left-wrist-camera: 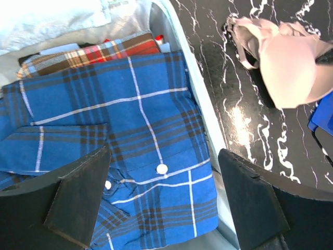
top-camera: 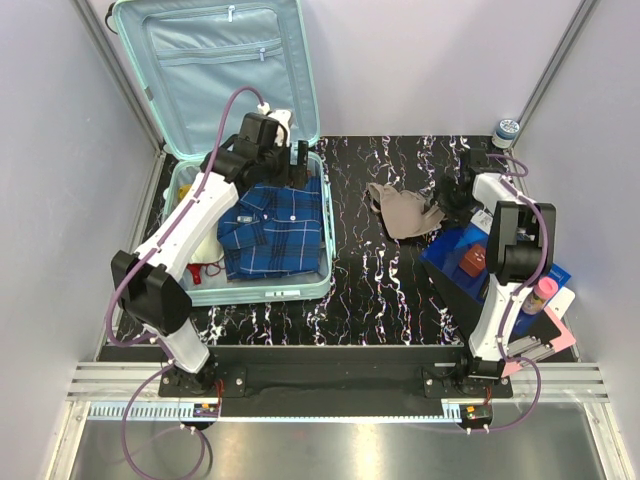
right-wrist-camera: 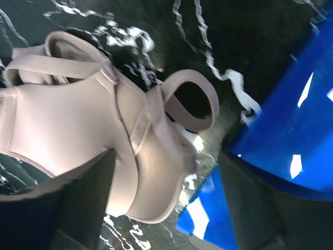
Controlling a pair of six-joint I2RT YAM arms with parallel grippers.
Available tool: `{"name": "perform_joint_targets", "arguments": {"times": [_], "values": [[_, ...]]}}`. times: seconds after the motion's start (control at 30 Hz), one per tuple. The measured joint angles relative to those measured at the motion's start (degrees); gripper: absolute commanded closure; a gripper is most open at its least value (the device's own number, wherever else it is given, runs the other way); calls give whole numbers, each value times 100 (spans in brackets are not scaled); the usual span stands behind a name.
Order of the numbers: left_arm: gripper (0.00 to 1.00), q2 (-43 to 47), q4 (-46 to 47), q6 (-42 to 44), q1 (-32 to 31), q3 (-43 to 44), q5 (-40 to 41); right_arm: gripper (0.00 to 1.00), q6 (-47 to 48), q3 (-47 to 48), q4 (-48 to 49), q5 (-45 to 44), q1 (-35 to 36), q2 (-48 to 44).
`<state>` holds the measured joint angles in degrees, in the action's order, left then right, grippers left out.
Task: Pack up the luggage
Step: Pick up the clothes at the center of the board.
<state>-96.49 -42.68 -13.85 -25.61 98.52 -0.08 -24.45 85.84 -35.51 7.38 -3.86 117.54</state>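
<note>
The luggage (top-camera: 215, 75) lies open at the back left, its mint lid upright and its base rim (left-wrist-camera: 193, 91) on the table. Inside is a folded blue plaid shirt (top-camera: 275, 228) (left-wrist-camera: 130, 125) over a red plaid garment (left-wrist-camera: 114, 51). My left gripper (top-camera: 298, 162) (left-wrist-camera: 166, 203) hovers open over the shirt's edge, holding nothing. A beige bra (top-camera: 402, 212) (right-wrist-camera: 88, 120) lies on the black marbled table. My right gripper (top-camera: 452, 196) (right-wrist-camera: 171, 208) is open, low over the bra, one cup edge between its fingers.
A flat blue box (top-camera: 480, 262) (right-wrist-camera: 294, 114) sits right beside the bra, with an orange item (top-camera: 472, 258) on it. A pink-capped bottle (top-camera: 543, 295) stands at the near right and a blue-lidded jar (top-camera: 507, 130) at the back right. A yellow, a whitish and a red item lie in the luggage's left side.
</note>
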Motion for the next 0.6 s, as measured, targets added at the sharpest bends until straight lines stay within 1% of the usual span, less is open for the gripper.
{"name": "perform_joint_targets", "arguments": {"times": [0.03,0.1,0.13,0.23,0.27,0.33,0.37,0.4,0.47,0.6], "values": [[11,0,2,0,-20,-11,-15,29,-17,15,50,44,0,22],[11,0,33,-2,-59,-66,-39,33,-31,22,138,140,0,111],[11,0,33,-7,-68,-81,-46,39,-63,42,144,186,-2,138],[11,0,42,-17,-114,-138,-76,49,-92,50,240,315,-4,190],[11,0,44,-17,-127,-153,-83,59,-101,52,275,352,-4,214],[11,0,44,-17,-153,-160,-92,71,-107,72,330,435,-4,256],[11,0,44,-17,-164,-160,-103,81,-118,72,356,470,-4,282],[11,0,52,-17,-181,-160,-107,88,-138,72,385,546,-4,315],[11,-2,92,-20,-216,-162,-129,99,-153,72,444,673,-7,345],[11,-15,232,-39,-361,-162,-249,100,-127,44,487,807,-4,345]]}}
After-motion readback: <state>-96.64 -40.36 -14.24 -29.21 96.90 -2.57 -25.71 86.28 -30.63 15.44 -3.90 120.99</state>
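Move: Just left of the open right fingers lies the near end of the beige garment, its shoulder strap about 2 cm left and 2 cm ahead; the garment's middle is some 10 cm left, 2 cm ahead and 2 cm below. The red box lies about 12 cm back and 6 cm right, the blue folder's middle about 16 cm back and 11 cm right. From the left hand the garment is roughly 25 cm right, 5 cm ahead and 24 cm below. Easing about 2 cm left and 1.5 cm forward, sinking a further 1 cm, the right hand swings its fingertips some 10 degrees leftward into the garment's right end and shuts from nearly wide open, pinching the strap. The left hand, still open above the suitcase's right side, drifts about 3.5 cm right towards the garment and slightly back. ##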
